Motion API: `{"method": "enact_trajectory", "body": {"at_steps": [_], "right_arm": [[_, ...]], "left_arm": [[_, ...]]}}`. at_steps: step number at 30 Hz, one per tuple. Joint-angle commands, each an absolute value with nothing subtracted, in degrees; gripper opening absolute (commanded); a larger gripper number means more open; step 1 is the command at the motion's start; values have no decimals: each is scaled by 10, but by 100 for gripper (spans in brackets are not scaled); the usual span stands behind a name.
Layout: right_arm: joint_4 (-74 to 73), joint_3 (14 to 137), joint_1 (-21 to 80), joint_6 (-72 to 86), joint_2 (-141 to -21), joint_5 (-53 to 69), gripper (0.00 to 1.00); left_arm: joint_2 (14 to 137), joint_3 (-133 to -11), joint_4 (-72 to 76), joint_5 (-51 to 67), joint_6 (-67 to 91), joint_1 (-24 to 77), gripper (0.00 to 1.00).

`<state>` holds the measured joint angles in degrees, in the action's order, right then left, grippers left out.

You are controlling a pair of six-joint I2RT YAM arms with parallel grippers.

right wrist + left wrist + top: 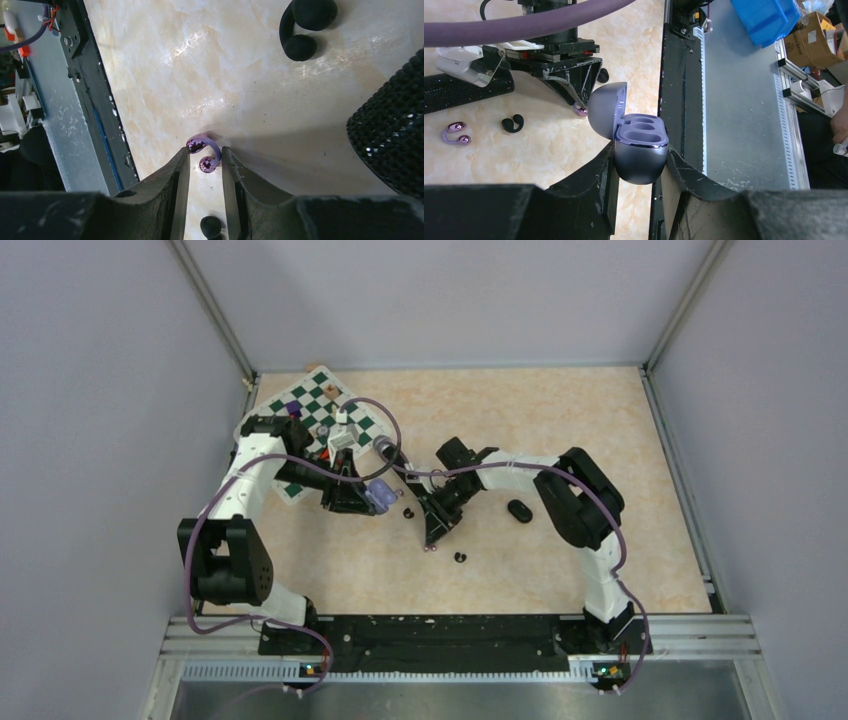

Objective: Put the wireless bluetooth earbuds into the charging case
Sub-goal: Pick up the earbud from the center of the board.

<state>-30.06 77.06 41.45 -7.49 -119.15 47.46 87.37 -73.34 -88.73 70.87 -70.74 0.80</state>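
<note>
My left gripper (640, 159) is shut on the base of an open pale purple charging case (641, 145). Its lid (606, 109) is swung back and both wells are empty. From above, this case (380, 497) hangs left of the table's centre. My right gripper (205, 151) points down at the table, its jaws closing on a shiny purple earbud (204, 152) at the very tips (431, 545). A second purple earbud (456, 134) and a black earbud (512, 123) lie on the table. Another black earbud lies near the right gripper.
A closed black oval case (518, 511) sits right of the right gripper. A glittery black microphone (395, 145) lies close by. A green-and-white chessboard (315, 410) with small items occupies the far left corner. The black base rail (430, 635) runs along the near edge.
</note>
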Motion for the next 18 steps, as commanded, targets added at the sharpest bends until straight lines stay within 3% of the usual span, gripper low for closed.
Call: {"method": "enact_trajectory", "body": {"at_steps": [1, 12, 18], "right_arm": [[-319, 780, 428, -94, -1218, 446, 30], [-329, 782, 427, -110, -1209, 484, 16], [-329, 784, 416, -110, -1198, 526, 3]], "left_arm": [[855, -731, -909, 720, -726, 5, 0], [856, -729, -910, 720, -727, 6, 0], [856, -728, -910, 721, -728, 5, 0]]}}
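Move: The lilac earbud I am after lies right at my right fingertips, about 1 cm back and 1 cm below the point between the pads. From that hand, one black earbud sits some 6 cm to the right and 2 cm back, the other about 7 cm ahead and 4 cm left; the second lilac earbud is roughly 11 cm ahead and 6 cm left. From my left hand, the target is level, about 10 cm right and 20 cm below. I close my right fingers from partly open to nearly shut, pinching the lilac earbud's thin connecting band between the tips. As they shut, the hand eases about 1 cm back towards my base and slightly right, staying low over the table with hardly any turn of the wrist. ##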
